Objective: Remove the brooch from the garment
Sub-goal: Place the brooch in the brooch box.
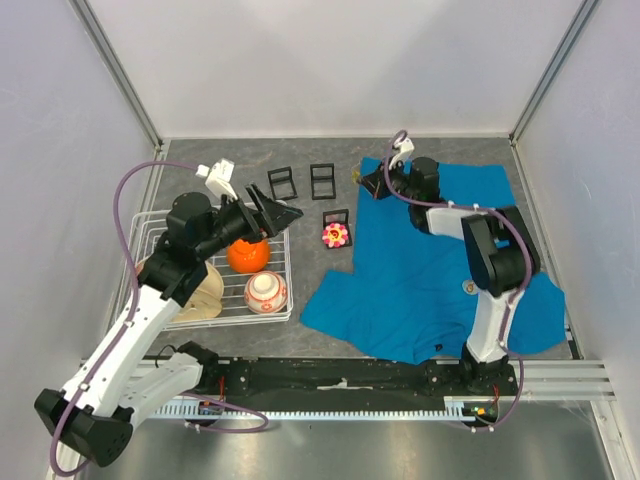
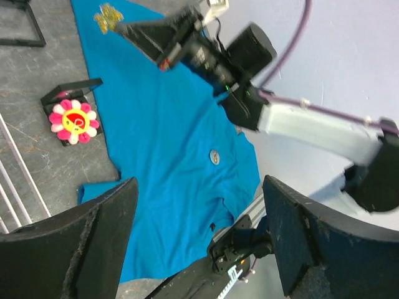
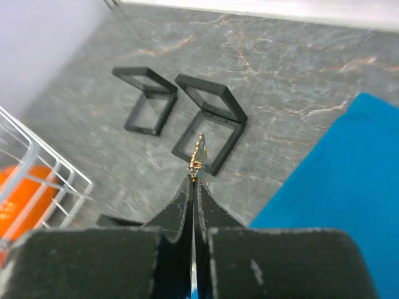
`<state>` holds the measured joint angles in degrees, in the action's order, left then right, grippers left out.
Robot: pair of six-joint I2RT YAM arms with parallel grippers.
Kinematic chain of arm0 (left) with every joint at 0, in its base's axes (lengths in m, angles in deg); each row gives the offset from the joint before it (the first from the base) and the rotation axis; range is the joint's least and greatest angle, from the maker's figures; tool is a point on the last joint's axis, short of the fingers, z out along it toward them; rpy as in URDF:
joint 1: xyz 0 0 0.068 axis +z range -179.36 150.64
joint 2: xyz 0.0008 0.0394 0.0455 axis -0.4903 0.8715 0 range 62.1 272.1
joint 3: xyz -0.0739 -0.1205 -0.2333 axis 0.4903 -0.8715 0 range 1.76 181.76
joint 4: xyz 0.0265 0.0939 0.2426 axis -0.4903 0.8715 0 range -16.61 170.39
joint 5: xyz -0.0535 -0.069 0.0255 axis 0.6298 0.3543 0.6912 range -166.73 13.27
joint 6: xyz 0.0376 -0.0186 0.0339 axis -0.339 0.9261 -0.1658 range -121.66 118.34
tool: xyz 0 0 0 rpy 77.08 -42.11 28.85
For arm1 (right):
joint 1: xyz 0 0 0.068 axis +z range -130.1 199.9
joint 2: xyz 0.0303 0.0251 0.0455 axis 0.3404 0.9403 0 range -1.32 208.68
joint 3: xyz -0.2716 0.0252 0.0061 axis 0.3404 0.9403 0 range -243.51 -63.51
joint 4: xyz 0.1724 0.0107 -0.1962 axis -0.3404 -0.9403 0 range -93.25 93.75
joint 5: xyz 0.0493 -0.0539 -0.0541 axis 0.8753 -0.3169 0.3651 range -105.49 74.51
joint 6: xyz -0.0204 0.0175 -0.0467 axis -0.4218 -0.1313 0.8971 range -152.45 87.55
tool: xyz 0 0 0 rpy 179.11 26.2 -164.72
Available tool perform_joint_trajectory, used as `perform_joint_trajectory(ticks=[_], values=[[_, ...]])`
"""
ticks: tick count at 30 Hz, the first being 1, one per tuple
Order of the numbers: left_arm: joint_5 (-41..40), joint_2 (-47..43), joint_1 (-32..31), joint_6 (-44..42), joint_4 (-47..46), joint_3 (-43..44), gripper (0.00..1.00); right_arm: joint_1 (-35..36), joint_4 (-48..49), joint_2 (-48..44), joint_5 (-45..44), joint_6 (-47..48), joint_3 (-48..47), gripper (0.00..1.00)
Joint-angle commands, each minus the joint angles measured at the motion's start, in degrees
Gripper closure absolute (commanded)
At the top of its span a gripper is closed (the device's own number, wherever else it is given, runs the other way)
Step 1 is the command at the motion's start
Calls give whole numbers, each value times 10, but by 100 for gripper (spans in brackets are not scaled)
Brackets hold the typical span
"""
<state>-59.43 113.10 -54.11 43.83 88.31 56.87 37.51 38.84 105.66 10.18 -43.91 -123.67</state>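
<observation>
The garment [image 1: 440, 270] is a teal-blue T-shirt spread flat on the right of the table, and it also shows under the left wrist camera [image 2: 174, 137] and at the right edge of the right wrist view [image 3: 349, 168]. My right gripper [image 1: 366, 181] hangs just off the shirt's far left corner. Its jaws [image 3: 194, 180] are shut on a small gold brooch [image 3: 198, 152] that sticks out past the tips [image 2: 109, 15]. My left gripper [image 1: 275, 212] hovers over the basket's far right corner, open [image 2: 199, 230], with nothing between its fingers. A small round badge [image 2: 214, 157] sits on the shirt.
Two open black boxes [image 1: 282, 183] [image 1: 322, 180] lie at the back, left of the held brooch [image 3: 209, 121]. A pink flower brooch [image 1: 335, 235] rests on a third box. The wire basket [image 1: 150, 225] at left holds an orange bowl [image 1: 247, 255] and a patterned bowl [image 1: 266, 292].
</observation>
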Motion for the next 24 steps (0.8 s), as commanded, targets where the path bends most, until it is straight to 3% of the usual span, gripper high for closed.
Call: perform_joint_trajectory(ticks=[1,4,8,24], values=[[59,22,2,-27,-66,-27,15,-39,178,138,156,-302,-116,100],[77,42,1,-18,-86,-38,16,-45,246,219,174,-421,-177,100],[91,65,1,-16,-102,-34,16,-44,298,288,175,-508,-231,100],[98,70,1,-20,-105,-33,18,-7,230,327,170,-454,-243,100]])
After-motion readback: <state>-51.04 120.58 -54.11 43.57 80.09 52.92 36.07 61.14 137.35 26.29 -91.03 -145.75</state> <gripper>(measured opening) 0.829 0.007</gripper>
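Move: The open brooch box lies about 12 cm ahead of the right hand, which still grips the yellow brooch, some 11 cm to its left and 14 cm below. The second empty box is level with it and 9 cm farther left; the flower box is level with the hand, 9 cm left. From the left hand the brooch box is roughly 33 cm ahead, 8 cm right and 32 cm below. Right hand carries the pinched brooch 7 cm forward, then 6 left, sinking towards the brooch box; left sinks. ##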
